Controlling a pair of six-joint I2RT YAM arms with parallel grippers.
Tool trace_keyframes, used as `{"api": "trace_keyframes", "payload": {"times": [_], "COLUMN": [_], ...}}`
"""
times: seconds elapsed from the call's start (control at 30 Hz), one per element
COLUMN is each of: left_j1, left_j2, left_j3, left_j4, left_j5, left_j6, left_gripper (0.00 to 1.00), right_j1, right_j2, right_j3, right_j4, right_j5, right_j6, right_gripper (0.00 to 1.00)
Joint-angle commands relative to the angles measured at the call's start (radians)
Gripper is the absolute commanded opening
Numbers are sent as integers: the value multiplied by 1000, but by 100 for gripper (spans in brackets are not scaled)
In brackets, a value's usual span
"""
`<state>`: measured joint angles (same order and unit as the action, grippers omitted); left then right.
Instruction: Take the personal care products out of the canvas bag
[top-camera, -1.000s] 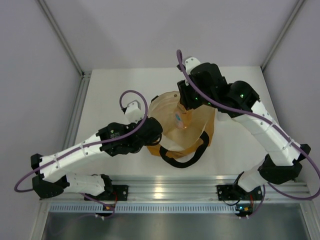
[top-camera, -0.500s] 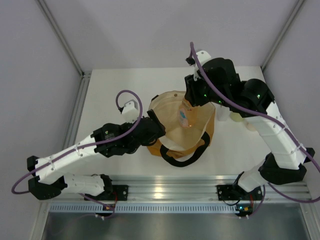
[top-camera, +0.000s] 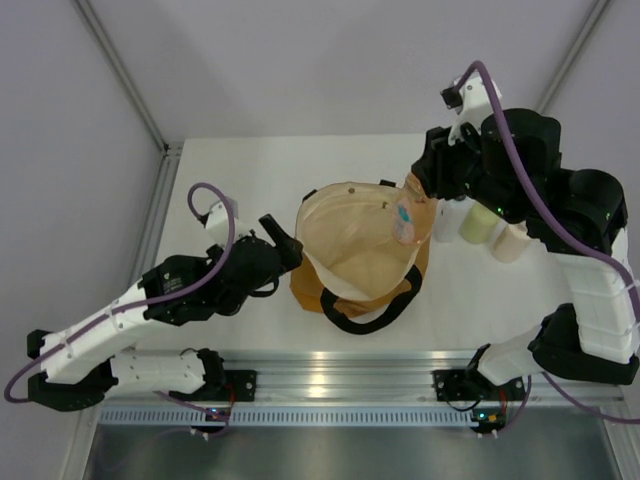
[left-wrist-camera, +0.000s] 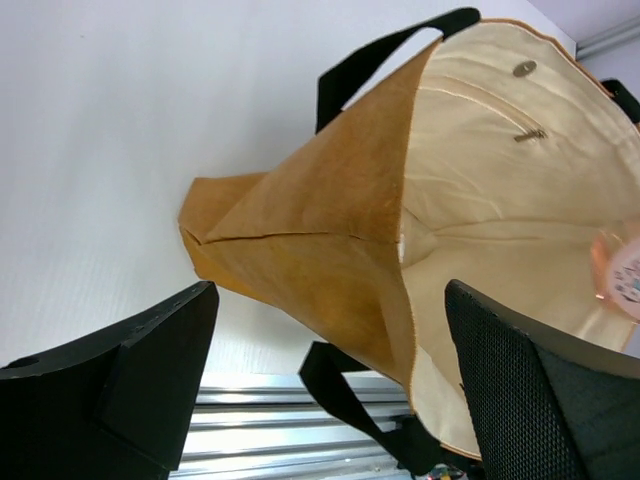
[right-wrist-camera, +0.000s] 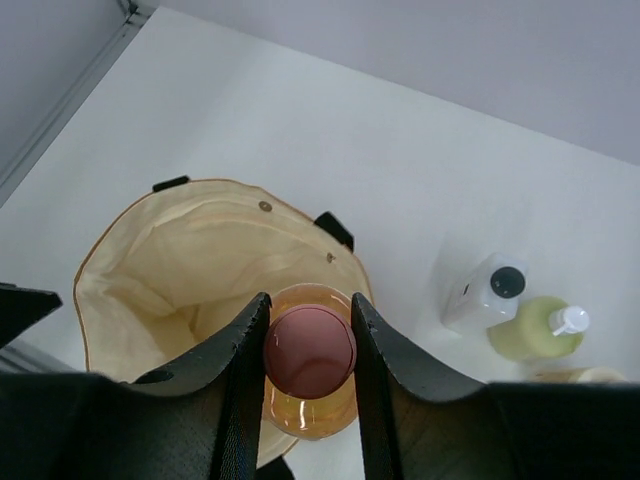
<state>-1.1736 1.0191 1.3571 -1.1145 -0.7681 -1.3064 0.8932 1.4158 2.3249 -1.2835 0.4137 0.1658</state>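
The tan-orange canvas bag (top-camera: 306, 284) stands open mid-table, cream lining showing. My right gripper (top-camera: 414, 194) is shut on the pink cap of a slim orange bottle (top-camera: 403, 223), which hangs above the bag's right rim; the right wrist view shows the bottle (right-wrist-camera: 309, 351) gripped between both fingers. Three other bottles stand on the table right of the bag: whitish with a dark cap (top-camera: 445, 221), yellow-green (top-camera: 474, 226) and beige (top-camera: 510, 243). My left gripper (top-camera: 283, 240) is open just left of the bag (left-wrist-camera: 330, 210), holding nothing.
One of the bag's black loop handles (top-camera: 365, 318) lies toward the near edge. A metal rail (top-camera: 330, 385) runs along the table's front. White walls and corner posts (top-camera: 130, 80) enclose the table on three sides.
My right gripper has raised the orange bottle out of the bag and carried it right. My left gripper has opened, let go of the bag's left rim and drawn back left.
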Motion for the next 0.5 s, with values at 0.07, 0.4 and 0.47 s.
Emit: {"api": "trace_keyframes", "payload": {"times": [0.07, 0.4, 0.47], "left_j1": [-3, -3, -3], "left_j2": [-37, -36, -34], "left_j3": [-36, -108, -110], "left_j4": [-90, -111, -113], "left_j5": [-92, -60, -60], "left_j6": [-14, -45, -44], "left_gripper": [99, 99, 99], "right_j1": [3, -4, -10], "right_j2": [-40, -67, -83], "right_j3": [160, 188, 142], "right_j4": [124, 158, 158], "right_j5": [175, 390, 428], "right_j6": [-43, -133, -137], "right_gripper": [0, 0, 0]}}
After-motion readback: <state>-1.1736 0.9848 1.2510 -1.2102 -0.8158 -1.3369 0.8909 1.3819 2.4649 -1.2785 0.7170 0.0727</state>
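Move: The right hand holds the orange bottle over the bag's right side, the canvas bag's middle about 9 cm to its left, level with it and 32 below. The green bottle stands some 15 cm ahead and 20 right, 34 down, with the white bottle 8 cm left of it and the cream bottle 8 right and 5 nearer. From the left hand, the green bottle is about 18 cm ahead and 43 right. Right hand carries the orange bottle about 8 cm right and upward off the bag; open left hand sinks leftward. ##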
